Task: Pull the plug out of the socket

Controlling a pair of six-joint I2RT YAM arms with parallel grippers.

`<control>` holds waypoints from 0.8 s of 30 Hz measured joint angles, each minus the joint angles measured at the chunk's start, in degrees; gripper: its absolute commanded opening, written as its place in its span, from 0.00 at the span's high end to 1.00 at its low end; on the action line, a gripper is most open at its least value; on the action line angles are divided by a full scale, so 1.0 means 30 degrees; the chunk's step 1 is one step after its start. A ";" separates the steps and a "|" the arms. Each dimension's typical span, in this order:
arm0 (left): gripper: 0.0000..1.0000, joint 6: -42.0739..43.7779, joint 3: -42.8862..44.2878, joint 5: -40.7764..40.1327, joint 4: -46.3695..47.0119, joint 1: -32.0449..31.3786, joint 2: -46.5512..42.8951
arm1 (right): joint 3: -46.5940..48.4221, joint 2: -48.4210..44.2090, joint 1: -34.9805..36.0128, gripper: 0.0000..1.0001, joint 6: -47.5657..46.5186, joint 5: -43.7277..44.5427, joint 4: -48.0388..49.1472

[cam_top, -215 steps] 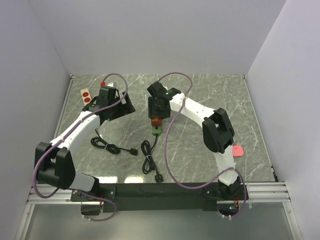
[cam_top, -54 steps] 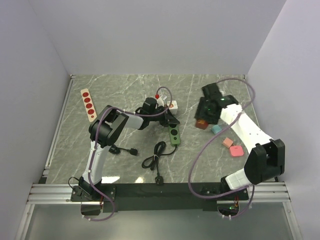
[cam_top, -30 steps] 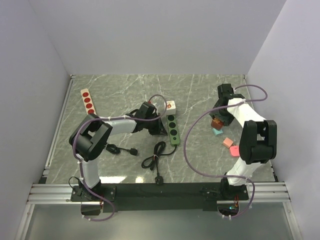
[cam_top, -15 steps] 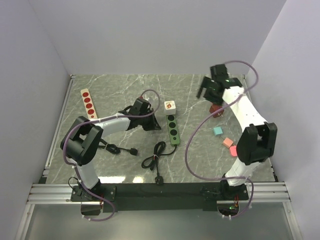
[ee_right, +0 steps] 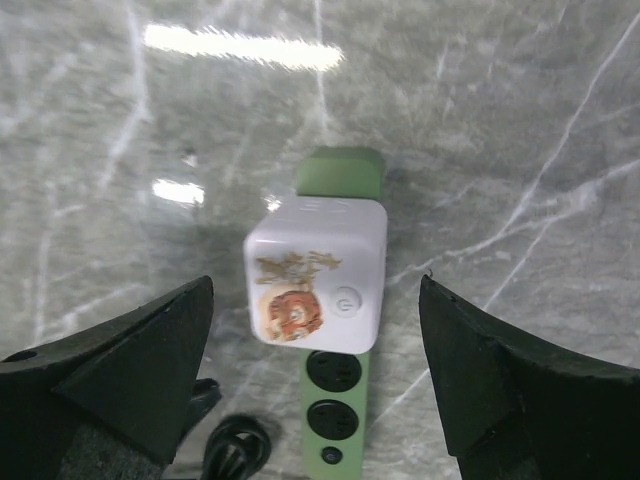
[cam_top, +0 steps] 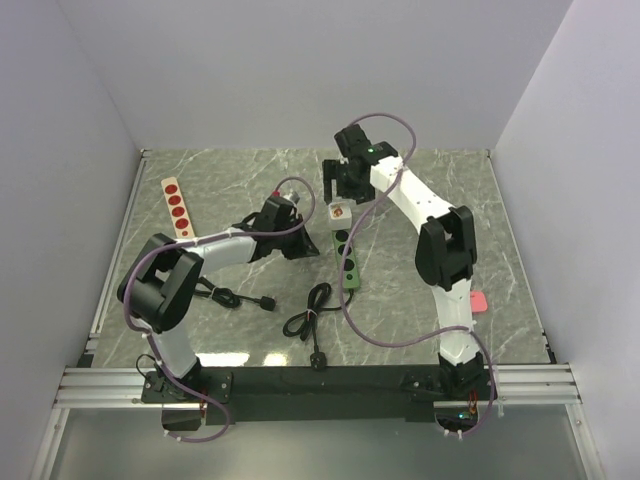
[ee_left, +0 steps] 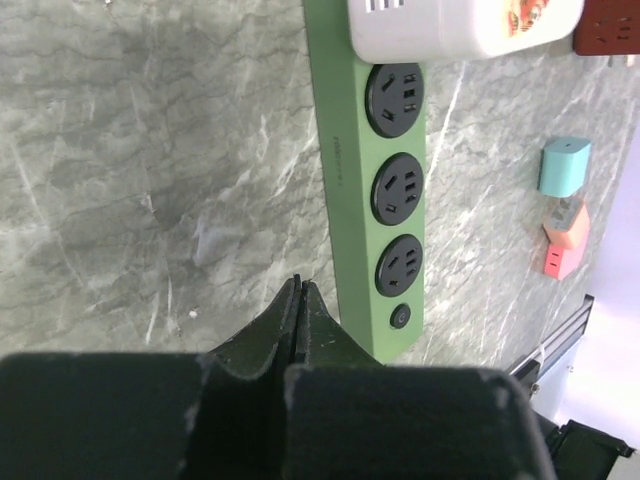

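A white cube plug (cam_top: 341,212) with a picture and a button on its face sits in the far end of the green socket strip (cam_top: 347,262). My right gripper (cam_top: 338,186) hovers over it, open. In the right wrist view the plug (ee_right: 318,285) lies between the wide-apart fingers (ee_right: 150,350), clear of both. My left gripper (cam_top: 308,248) is shut on nothing, low on the table by the strip's left side. In the left wrist view its tips (ee_left: 300,285) sit just left of the strip (ee_left: 348,190), level with the socket closest to the switch.
Two black cables (cam_top: 310,320) (cam_top: 225,295) lie near the table's front. A beige strip with red sockets (cam_top: 177,207) rests at the far left. A pink block (cam_top: 476,300) is at the right, with teal (ee_left: 565,165) and pink (ee_left: 562,250) blocks beyond the strip.
My right arm has swung from the table's right side to above the white plug, and its jaws have widened. The left gripper has drawn slightly left and stays shut.
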 measured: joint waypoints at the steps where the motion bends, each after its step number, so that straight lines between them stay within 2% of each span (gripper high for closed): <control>1: 0.99 -0.0007 -0.0153 0.0058 0.0299 0.0000 -0.0029 | 0.0051 0.0277 0.0000 0.10 -0.0073 0.0087 -0.0117; 8: 1.00 -0.0546 -0.1260 0.1931 0.4153 0.0029 0.0342 | 0.0080 0.1115 0.0124 0.11 -0.0357 -0.0182 -0.0634; 11: 0.99 -0.0991 -0.1151 0.3381 0.6521 0.0058 0.1647 | -0.0051 0.1115 0.0291 0.15 -0.0401 -0.0466 -0.0612; 14: 0.99 -0.1537 -0.0277 0.4918 0.8218 0.0182 0.3796 | -0.0342 0.1115 0.0568 0.26 -0.0408 -0.0590 -0.0495; 15: 0.99 -0.1836 0.0036 0.5391 0.8641 0.0226 0.4539 | -0.0437 0.1115 0.0634 0.36 -0.0430 -0.0495 -0.0488; 18: 0.99 -0.2484 0.0299 0.7016 0.9704 0.0670 0.5428 | -0.0546 0.1115 0.0597 0.44 -0.0444 -0.0146 -0.0452; 24: 0.99 -0.4146 0.0022 0.8728 1.2648 0.1100 0.6637 | -0.0546 0.1115 0.0583 0.40 -0.0554 -0.0124 -0.0444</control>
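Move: The right hand hangs open over the white plug, whose middle is about 5 cm below it, 2 cm back and 1 cm left. The middle of the green socket lies 9 cm back of that hand, 1 cm right and some 9 cm below. From the shut left hand, the green socket's middle is about 9 cm right, 2 ahead and 4 lower; the white plug is 9 ahead, 7 right and level in height; the cable coil is 14 back, 1 left and 5 lower. Down some 4 cm and back about 2 onto the white plug goes the right hand, then its fingers close and pinch the plug's sides. Meanwhile the left, fingers shut, rises a little, then swings right about 6 cm and dips, rolling its left side down, until its tips bear against the left edge of the green socket. ##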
